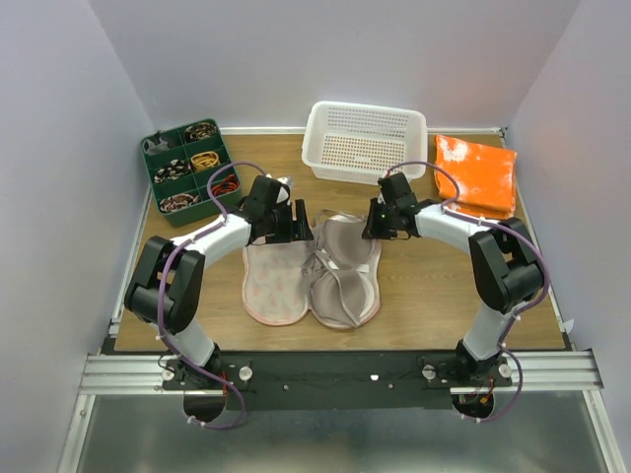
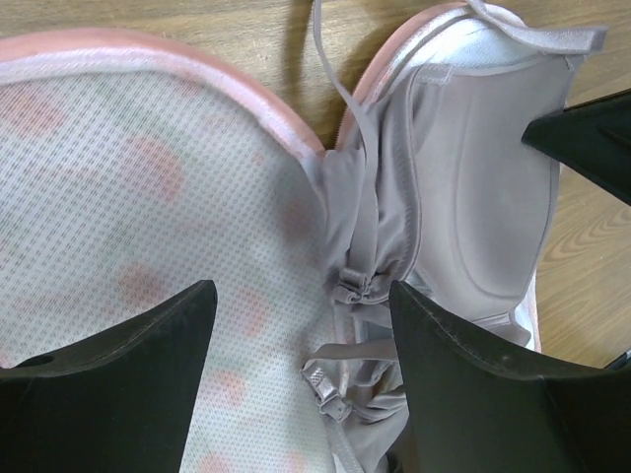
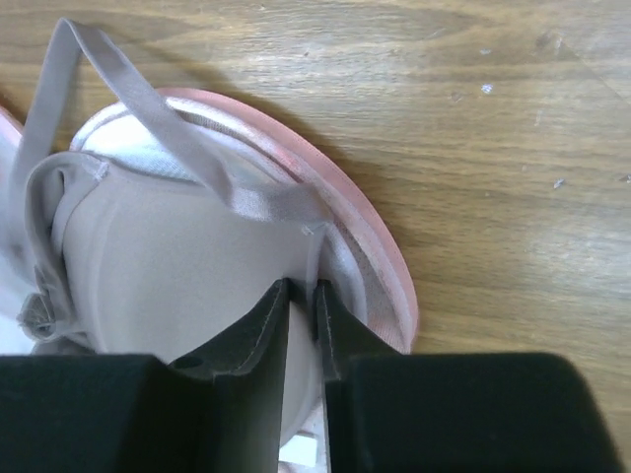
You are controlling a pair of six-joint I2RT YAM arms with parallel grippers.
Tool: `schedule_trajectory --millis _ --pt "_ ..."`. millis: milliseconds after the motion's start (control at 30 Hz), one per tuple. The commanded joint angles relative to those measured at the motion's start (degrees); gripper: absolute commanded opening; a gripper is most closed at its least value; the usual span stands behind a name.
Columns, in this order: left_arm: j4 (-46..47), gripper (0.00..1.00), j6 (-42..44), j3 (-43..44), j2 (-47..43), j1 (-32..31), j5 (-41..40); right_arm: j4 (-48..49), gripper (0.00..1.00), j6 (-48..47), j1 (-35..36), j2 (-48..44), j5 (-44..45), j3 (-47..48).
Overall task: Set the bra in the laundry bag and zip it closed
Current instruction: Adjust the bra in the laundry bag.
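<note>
The laundry bag (image 1: 272, 286) lies open like a clamshell on the table, its pale pink mesh lining (image 2: 118, 177) facing up. The taupe bra (image 1: 347, 268) sits in the bag's right half, cups (image 2: 473, 197) up, with a strap trailing over the rim onto the wood. My left gripper (image 1: 296, 223) hangs open over the bag's hinge, fingers straddling the bra's clasp and straps (image 2: 301, 287). My right gripper (image 3: 303, 286) is at the far right rim (image 3: 367, 235), its jaws parted by only a narrow slit with the edge of the bra cup (image 3: 168, 266) in it.
A white perforated basket (image 1: 365, 138) stands behind the bag. A folded orange-and-white cloth (image 1: 476, 172) lies at the back right. A green compartment tray (image 1: 187, 168) of small items sits at the back left. Bare wood (image 1: 444, 296) shows to the right of the bag.
</note>
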Motion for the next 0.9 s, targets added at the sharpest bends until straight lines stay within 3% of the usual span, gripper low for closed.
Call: schedule_trajectory --millis 0,33,133,400,700,867 --pt "-0.75 0.80 0.44 0.35 -1.73 0.28 -0.89 -3.73 0.40 -0.19 -0.34 0.10 4.81 1.25" --pt "-1.10 0.80 0.62 0.70 -1.64 0.28 -0.98 -3.82 0.48 -0.18 -0.25 -1.12 4.99 1.16" --pt "-1.98 0.81 1.15 2.81 -0.86 0.54 -0.89 -5.39 0.60 -0.01 -0.34 -2.28 7.10 1.59" --pt "-5.85 0.83 3.87 15.54 5.82 2.65 3.14 -9.08 0.62 -0.27 -0.34 -8.08 8.51 2.64" --pt "-11.47 0.80 8.09 34.34 21.81 2.92 19.49 -12.86 0.63 -0.45 -0.25 -10.98 7.98 6.42" --pt "-14.90 0.78 10.20 40.69 29.11 2.92 17.75 -13.75 0.63 -0.45 -0.25 -11.68 6.40 7.66"
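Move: The bra's far cup lies in the laundry bag with its outer edge at the right fingertips; the cup's middle is about 5 cm to that hand's left, 1 cm nearer the base and 2 cm lower. The loose strap loop at the bag's far end is some 5 cm ahead and 7 cm left of the right hand. From the left hand that loop is roughly 8 cm ahead, 8 cm right and 4 cm below; the white basket's middle is some 23 cm ahead and 15 cm right. The far cup's outer edge comes free of the right fingers, which open from nearly shut to well over half as that hand eases about 2 cm right, then rises some 8 cm clear of the bag. Meanwhile the left hand, still open and empty, lifts and sweeps about 11 cm forward and 5 cm right towards the loose strap loop, dipping again at the end and turning some 10 degrees clockwise. ##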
